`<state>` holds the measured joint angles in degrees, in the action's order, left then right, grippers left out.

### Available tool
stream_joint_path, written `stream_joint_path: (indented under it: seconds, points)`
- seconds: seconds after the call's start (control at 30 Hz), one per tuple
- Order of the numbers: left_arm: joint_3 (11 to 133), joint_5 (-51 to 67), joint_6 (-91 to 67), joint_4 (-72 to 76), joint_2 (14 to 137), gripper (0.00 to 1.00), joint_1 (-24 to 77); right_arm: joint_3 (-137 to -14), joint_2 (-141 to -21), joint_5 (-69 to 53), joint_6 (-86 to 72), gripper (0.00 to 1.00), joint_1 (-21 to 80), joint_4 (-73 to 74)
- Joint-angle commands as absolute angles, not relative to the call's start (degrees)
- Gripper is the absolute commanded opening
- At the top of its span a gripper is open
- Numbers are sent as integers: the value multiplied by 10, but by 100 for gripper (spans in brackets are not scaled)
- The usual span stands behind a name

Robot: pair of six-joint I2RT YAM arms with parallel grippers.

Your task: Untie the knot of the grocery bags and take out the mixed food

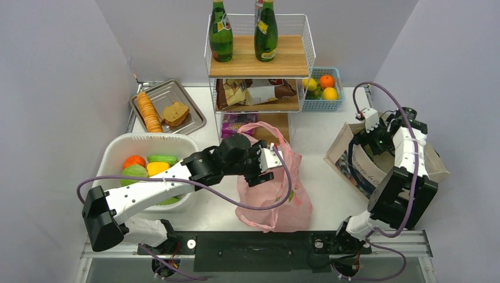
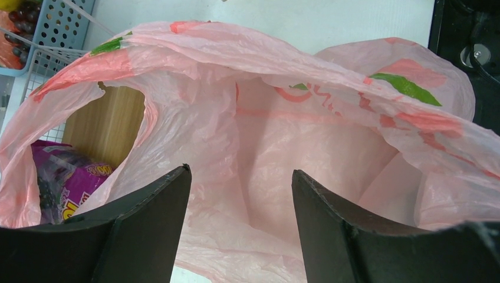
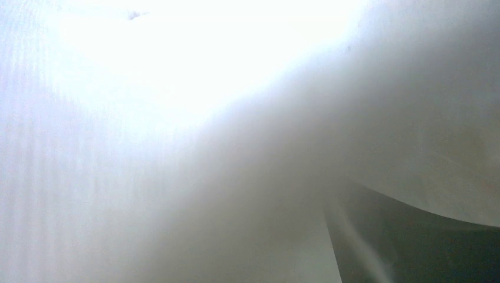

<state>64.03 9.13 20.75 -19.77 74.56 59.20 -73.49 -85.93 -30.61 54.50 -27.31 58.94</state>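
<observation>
The pink grocery bag lies mid-table with its mouth gaping and a loop handle standing free; I see no knot. My left gripper hovers at the bag's mouth, open and empty. In the left wrist view the fingers frame the bag's pink inside, which looks bare. A purple snack packet shows past the handle by the rack's foot. My right gripper reaches into the beige canvas tote; its wrist view is a pale blur, and the jaws are hidden.
A white tub at left holds orange, green and yellow food. A metal tray with biscuits and bread sits behind it. A wire rack carries two green bottles. A blue fruit basket stands back right.
</observation>
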Motion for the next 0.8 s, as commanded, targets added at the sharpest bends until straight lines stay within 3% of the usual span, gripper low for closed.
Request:
stream_joint_path:
  seconds: [0.0,0.33,0.63,0.77]
  points:
    - [678,85,220,-210,743,62,590,-706,-889,-269,523,93,-240,462]
    - [692,81,235,-237,753,62,575,-644,-967,-151,523,94,-200,373]
    - [703,83,245,-244,764,62,557,-592,-968,-219,588,94,-253,373]
    - [710,83,252,-244,774,62,553,-572,-981,-170,613,89,-247,371]
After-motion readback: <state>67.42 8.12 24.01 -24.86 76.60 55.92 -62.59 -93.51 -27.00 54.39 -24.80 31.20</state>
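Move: The green bottle that the right hand reaches for lies inside the canvas bag, about 4 cm ahead of that hand, 2 cm to its right and 9 cm below. The bag's middle is roughly 5 cm to the hand's right, 3 cm ahead and 8 cm down. The fruit basket stands some 30 cm ahead and 22 cm to the left, about 9 cm lower. From the left hand, the bottle is about 43 cm right, 14 cm ahead and 16 cm below. Close against the canvas, the right gripper, still wide open, pushes down into the bag's mouth towards the bottle, sinking about 7 cm and going forward about 6 cm. It then edges slightly right while still sinking, its wrist tilting some 10 degrees. Over the pink bag the left hand eases about 3 cm forward and left, fingers still apart. ##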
